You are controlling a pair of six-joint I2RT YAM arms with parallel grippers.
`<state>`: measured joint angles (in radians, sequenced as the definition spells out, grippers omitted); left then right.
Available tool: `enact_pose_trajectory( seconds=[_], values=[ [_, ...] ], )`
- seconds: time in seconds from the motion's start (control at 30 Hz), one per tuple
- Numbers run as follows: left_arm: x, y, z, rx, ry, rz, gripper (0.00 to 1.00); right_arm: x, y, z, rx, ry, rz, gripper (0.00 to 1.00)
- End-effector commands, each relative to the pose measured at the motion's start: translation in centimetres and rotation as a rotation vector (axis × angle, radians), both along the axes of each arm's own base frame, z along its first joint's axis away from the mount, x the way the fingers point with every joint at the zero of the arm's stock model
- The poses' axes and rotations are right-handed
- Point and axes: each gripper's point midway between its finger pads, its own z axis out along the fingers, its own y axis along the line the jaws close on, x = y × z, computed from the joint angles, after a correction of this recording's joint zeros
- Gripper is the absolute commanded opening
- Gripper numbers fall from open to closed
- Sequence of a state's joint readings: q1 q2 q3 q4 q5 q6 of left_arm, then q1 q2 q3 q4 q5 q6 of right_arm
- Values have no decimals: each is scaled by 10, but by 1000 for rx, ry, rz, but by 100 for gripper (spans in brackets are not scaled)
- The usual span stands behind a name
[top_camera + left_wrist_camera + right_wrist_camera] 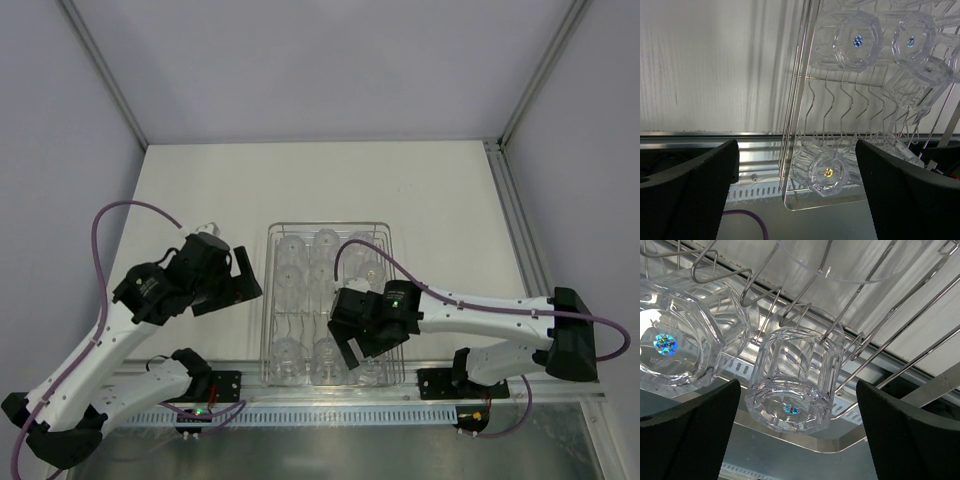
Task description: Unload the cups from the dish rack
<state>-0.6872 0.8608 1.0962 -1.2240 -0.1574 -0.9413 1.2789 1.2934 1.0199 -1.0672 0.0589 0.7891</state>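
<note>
The silver wire dish rack [272, 300] stands at the table's middle front and holds several clear plastic cups, bottoms up or tilted, such as one at the back [325, 246] and one at the front [288, 358]. My left gripper [250, 278] is open and empty just left of the rack. In the left wrist view [796, 167] a tilted cup [826, 171] at the rack's front corner lies ahead between the fingers, apart from them. My right gripper [365, 352] hangs open over the rack's front right. In the right wrist view [797, 407] a cup [795, 385] sits between the open fingers, untouched.
A second cup [675, 345] lies left of the one framed by the right gripper. Curved prongs [850, 107] run across the rack's middle. A metal rail [330, 390] with the arm bases borders the near edge. Bare white table [200, 190] lies left and behind.
</note>
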Motion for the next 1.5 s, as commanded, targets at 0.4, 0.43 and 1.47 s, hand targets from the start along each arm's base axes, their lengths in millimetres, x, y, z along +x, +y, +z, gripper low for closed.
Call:
enact_pose_trajectory(
  seconds=[0.4,0.43,1.47],
  values=[
    [0,4,-4,-5,-12,38,100,-3,1,-30,-34,-9,15,58],
    [-1,4,-3,-10,-13,42,100,-2,1,-31,-35,-14,13,54],
    [-17,-103,73,-612,-116,-346,100,13,-22,163,351,-230,-31,4]
  ],
)
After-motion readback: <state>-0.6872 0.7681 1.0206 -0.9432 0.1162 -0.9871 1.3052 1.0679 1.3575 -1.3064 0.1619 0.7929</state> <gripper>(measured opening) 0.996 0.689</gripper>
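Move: The front-right cup, upside down in the rack, is almost straight under the right hand's open fingers, its middle about 1 cm back and 4 cm below. The front-middle cup stands some 9 cm to the left of it, and the front-left cup 18 cm left, both level with it; a tilted cup sits about 15 cm farther out and 4 cm left. From the left hand, the front-right cup is roughly 25 cm right, 11 cm back and 14 cm lower. The right hand sinks about 2 cm more over the front-right cup, closes its fingers on opposite sides of the glass near its upturned base, then after a short hold lifts it fast, some 15 cm up out of the rack, tilting about 20 degrees so the fingertips swing left and forward. The empty left hand, fingers wide open, barely drifts at first, then late on swings right about 5 cm and up some 4 cm over the rack towards the right hand, rolling so its fingertips turn to the right. ##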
